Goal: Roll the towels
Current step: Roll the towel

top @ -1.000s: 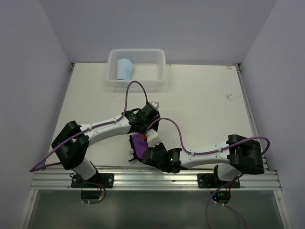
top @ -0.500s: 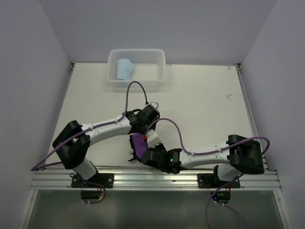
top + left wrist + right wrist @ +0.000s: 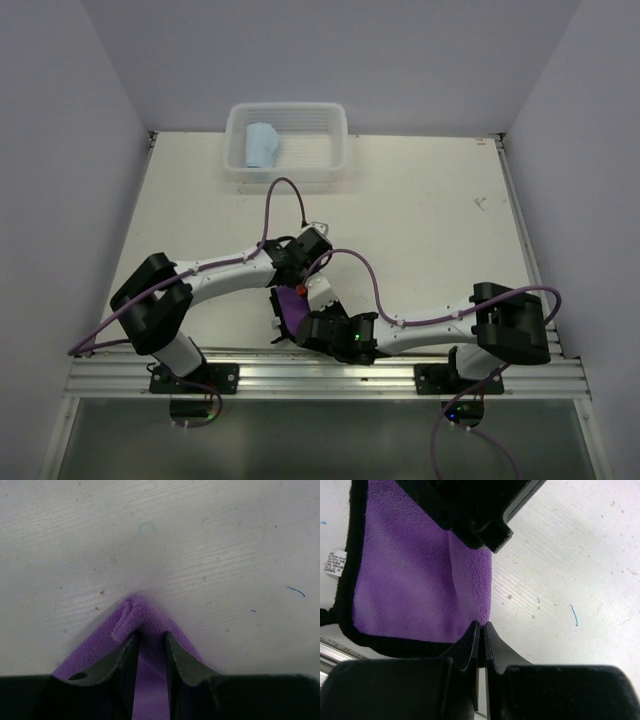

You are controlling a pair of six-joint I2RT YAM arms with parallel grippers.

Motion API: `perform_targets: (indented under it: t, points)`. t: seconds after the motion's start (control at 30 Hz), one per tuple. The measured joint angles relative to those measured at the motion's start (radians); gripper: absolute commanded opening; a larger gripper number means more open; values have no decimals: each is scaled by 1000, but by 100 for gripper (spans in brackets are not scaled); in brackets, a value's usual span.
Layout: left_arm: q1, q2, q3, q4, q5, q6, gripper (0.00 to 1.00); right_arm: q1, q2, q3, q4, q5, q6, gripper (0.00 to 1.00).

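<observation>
The purple towel [image 3: 291, 309] with a black border lies on the table near the front edge, between the two arms. My left gripper [image 3: 151, 645] stands at its far corner, and the fingers [image 3: 127, 652] squeeze a raised purple fold that fills the gap between them. My right gripper [image 3: 482, 626] is shut, its tips pinching the towel's [image 3: 410, 580] right edge at the near side. From above, the left gripper [image 3: 300, 281] is just beyond the right gripper [image 3: 316, 316]. The light blue towel [image 3: 262, 145] lies in the white basket [image 3: 335, 150] at the back.
The left arm's black wrist [image 3: 480, 510] hangs over the towel's far side in the right wrist view. A white label [image 3: 333, 562] sticks out at the towel's left edge. The metal rail [image 3: 320, 375] runs along the table's near edge.
The left gripper's jaws have narrowed onto the purple fold, and the left wrist has sunk slightly toward the towel. The right gripper has stayed shut and barely moved.
</observation>
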Motion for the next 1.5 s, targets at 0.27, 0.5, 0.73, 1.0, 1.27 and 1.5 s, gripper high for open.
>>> perform_targets:
  t: [0.27,0.5,0.73,1.0,1.27,1.5]
  points:
    - [0,-1,-31,24,-9,-8,25,11,18,20,-5,10,0,0]
    - [-1,-10,-75,72,-13,-30,17,18,18,20,16,4,-8,0]
    - [-1,-53,-150,147,-18,-72,4,28,33,16,76,-30,-25,11]
    - [2,-126,-282,299,-29,-132,0,38,-30,-76,188,-81,-44,31]
    - [8,-222,-482,565,-48,-210,0,39,-212,-197,285,-126,-13,42]
    - [8,-265,-577,696,-74,-244,0,36,-302,-278,348,-132,39,50]
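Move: The left hand's open fingers hang astride the far end of the purple towel's fold, which lies about 2 cm below, 1 cm back and 1 cm left. The right hand still pinches the fold nearer its near end. From it, the towel's flat middle is some 5 cm left, 2 cm ahead and 4 cm down, the white tag about 10 cm left and 1 cm ahead, and the fold's far end 7 cm ahead, 4 cm left and 3 cm below. Leftward and back, the right hand draws its pinched part of the fold about 3 cm over the towel, then opens, lets go and lifts some 3 cm, still backing off. Meanwhile the left hand sinks 2 cm, drifts left and shuts on the fold's far end, keeping hold as its wrist tips so its fingers point more to the right. ##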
